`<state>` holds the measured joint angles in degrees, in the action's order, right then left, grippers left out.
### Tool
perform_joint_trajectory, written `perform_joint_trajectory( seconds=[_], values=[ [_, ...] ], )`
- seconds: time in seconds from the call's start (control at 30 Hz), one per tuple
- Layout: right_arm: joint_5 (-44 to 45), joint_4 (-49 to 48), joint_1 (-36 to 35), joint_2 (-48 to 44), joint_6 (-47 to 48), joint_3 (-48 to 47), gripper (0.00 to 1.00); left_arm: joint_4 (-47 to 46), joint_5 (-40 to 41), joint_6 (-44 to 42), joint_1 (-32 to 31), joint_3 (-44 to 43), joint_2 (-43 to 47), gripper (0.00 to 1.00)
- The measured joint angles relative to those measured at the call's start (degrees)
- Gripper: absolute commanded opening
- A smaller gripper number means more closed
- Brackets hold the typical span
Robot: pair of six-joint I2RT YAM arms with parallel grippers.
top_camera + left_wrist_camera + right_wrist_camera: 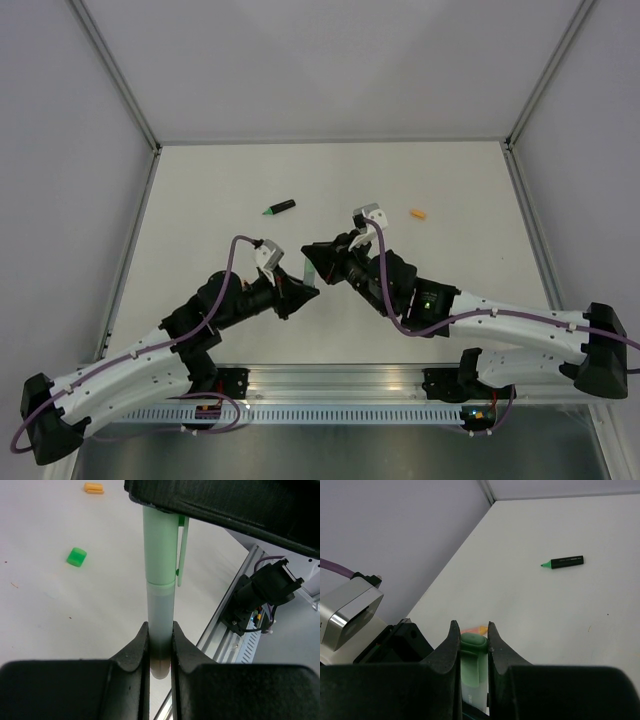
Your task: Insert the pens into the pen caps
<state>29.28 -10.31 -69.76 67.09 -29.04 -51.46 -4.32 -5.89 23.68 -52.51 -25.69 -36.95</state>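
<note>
A pale pen (161, 610) sits upright between the jaws of my left gripper (160, 627), which is shut on its lower barrel. A pale green clip cap (159, 545) covers its far end. My right gripper (470, 627) is shut on that cap (472, 647). In the top view the two grippers, left (308, 288) and right (314, 262), meet tip to tip above the table's middle. A black pen with a green tip (279, 208) lies alone at the back left. A small green cap (76, 556) and an orange cap (93, 487) lie on the table.
The orange cap (418, 213) lies behind the right arm. Something orange (476, 629) shows blurred behind my right fingers. The black pen (563, 562) lies well apart. A metal rail (340, 380) runs along the near edge, and walls (120, 150) enclose the white table.
</note>
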Motion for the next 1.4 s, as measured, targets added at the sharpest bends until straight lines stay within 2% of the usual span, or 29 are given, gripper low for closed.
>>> perform_joint_trajectory(
  seconds=[0.6,0.77,0.87,0.97,1.0,1.1,1.27,1.4],
  values=[
    [-3.0,-13.3,1.4,-6.1,-2.3,10.7,0.00,9.9,0.4,-5.0,-1.0,-9.2,-6.2,0.02],
    [-3.3,-12.5,1.5,-8.2,-2.8,11.5,0.00,9.8,-0.7,-6.4,-1.2,-9.6,-6.6,0.02],
    [-2.1,-8.4,1.4,-9.0,-2.6,9.4,0.01,8.0,-2.1,-6.4,-1.2,-9.6,-7.2,0.02],
    [1.9,0.7,0.6,-8.6,-1.0,2.4,0.25,3.3,-3.1,-6.0,-1.1,-9.6,-8.3,0.02],
    [3.8,4.1,0.2,-8.1,-0.4,-0.8,0.42,0.9,-3.7,-5.7,-0.9,-9.6,-8.6,0.02],
    [9.2,11.7,-0.2,-6.2,2.2,-9.5,0.63,-4.9,-2.7,-3.8,0.1,-9.6,-9.2,0.02],
    [17.6,20.3,5.3,-4.5,7.1,-23.3,0.68,-8.3,0.1,0.4,1.7,-7.3,-11.4,0.02],
    [20.2,22.6,7.7,-7.6,8.3,-24.9,0.69,-7.1,3.0,4.0,1.7,-5.3,-16.9,0.02]
  ],
)
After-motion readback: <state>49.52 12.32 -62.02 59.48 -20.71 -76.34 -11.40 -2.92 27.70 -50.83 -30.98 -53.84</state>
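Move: The left hand holds the pen by its barrel; the pale green cap's middle lies about 5 cm above that hand and 3 cm ahead, 1 cm left. The right hand already pinches that cap's top, its middle some 3 cm below, 2 cm back and 1 cm right of the right fingers. On the table about 28 cm below the right hand, the small green cap lies 18 cm ahead and 16 cm right; the black pen lies 37 cm ahead, 12 cm left. Still pinching the cap on the pen, the right hand seems to bear on it against the left hand's grip, the pair edging and rolling left-side-up some 10 degrees. The right fingers then open wide, let go and pull away about 15 cm up, 12 cm right and a little forward, turning clockwise. The left keeps its hold, bobs up some 5 cm, then swings down about 7 cm and forward 4 cm. ##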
